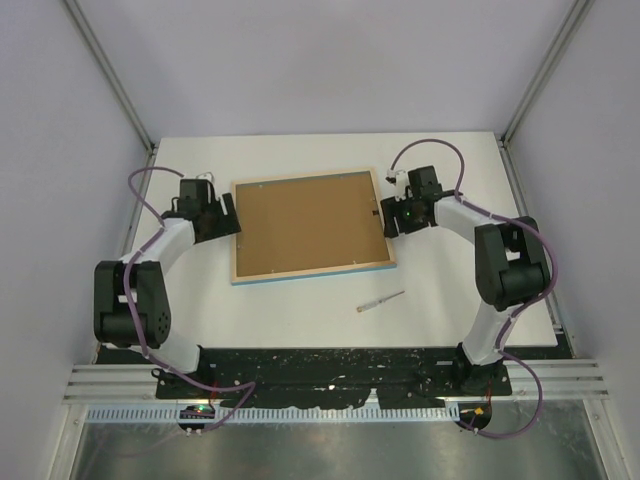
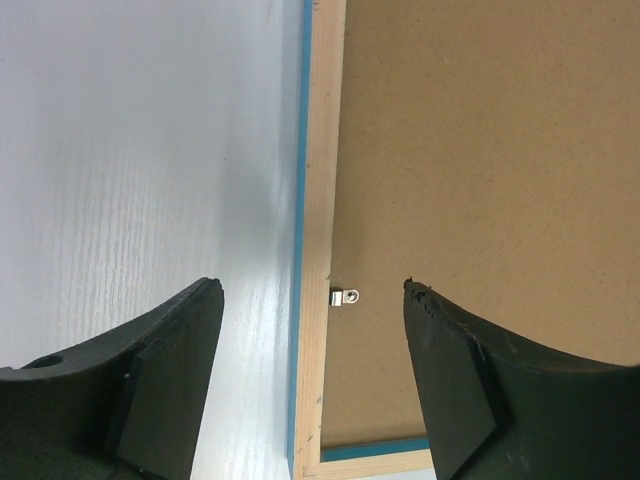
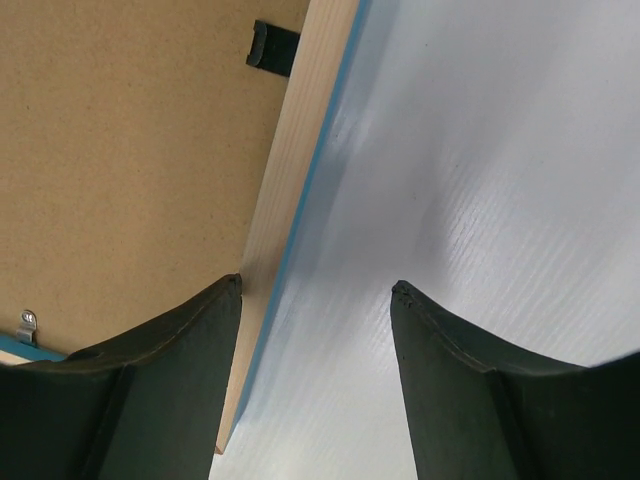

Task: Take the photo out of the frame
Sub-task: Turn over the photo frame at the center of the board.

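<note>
The frame (image 1: 311, 271) lies face down in the middle of the table, its light wood back and thin blue edge showing. A plain brown backing board (image 1: 308, 226) fills it, and the photo is hidden beneath. My left gripper (image 1: 232, 215) stands open at the frame's left side, its jaws straddling the wood rail (image 2: 318, 200) near a small metal clip (image 2: 346, 296). On the frame's right side my right gripper (image 1: 385, 215) is open too, one finger over the rail (image 3: 300, 130) and the other over bare table. Neither gripper holds anything.
A thin pen-like tool (image 1: 380, 301) lies on the white table in front of the frame's near right corner. A black tab (image 3: 272, 46) sits on the right rail. Walls enclose the table on three sides.
</note>
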You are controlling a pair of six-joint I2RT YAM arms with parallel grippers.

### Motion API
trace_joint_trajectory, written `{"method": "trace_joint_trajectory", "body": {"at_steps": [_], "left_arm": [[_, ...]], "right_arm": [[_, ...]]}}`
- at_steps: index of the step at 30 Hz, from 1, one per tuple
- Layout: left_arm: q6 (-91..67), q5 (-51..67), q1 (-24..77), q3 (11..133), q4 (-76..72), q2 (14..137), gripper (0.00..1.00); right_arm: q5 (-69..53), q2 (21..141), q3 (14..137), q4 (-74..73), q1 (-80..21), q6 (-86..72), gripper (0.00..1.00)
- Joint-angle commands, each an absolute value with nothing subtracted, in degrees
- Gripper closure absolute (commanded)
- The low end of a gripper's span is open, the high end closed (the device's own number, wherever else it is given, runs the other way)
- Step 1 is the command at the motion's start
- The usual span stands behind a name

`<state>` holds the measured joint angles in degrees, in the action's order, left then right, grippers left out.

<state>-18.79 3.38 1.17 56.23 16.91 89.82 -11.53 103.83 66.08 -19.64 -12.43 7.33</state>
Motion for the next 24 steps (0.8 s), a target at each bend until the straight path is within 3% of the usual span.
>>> {"method": "trace_joint_trajectory", "body": {"at_steps": [1, 3, 24], "left_arm": [[-16.61, 0.97, 1.58, 58.27, 17.31, 85.53, 0.23], [-15.74, 1.14, 1.67, 58.27, 17.49, 83.86, 0.03], [-0.26, -1.06, 1.58, 54.41, 30.49, 59.60, 0.00]], "right_arm": [[-9.57, 106.17, 69.60, -18.10, -13.01, 5.01, 0.34], [-10.63, 106.35, 70.39, -18.28, -13.01, 4.22, 0.34], [-2.11, 104.59, 63.38, -19.86, -13.97, 4.39, 0.39]]}}
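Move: Just below the left hand, some 5 cm down and 2 cm back, is the middle of the photo frame's left bar, with a metal clip about 2 cm to its right. From the right hand, the frame's right bar has its middle roughly level with it, 3 cm left and 2 cm lower; the black tab is about 3 cm ahead, 4 cm left and 2 cm down. The small stick lies about 18 cm back, 2 cm left and 3 cm down. Rising away from the frame's left bar, the left hand climbs about 12 cm, drawing back some 4 cm late in the climb, spreads its fingers to fully open and tilts up roughly 20 degrees. The right hand stays low at the right bar, its left finger seeming to rest on the wood, shifts barely 1.5 cm forward, then sinks about 1 cm. ##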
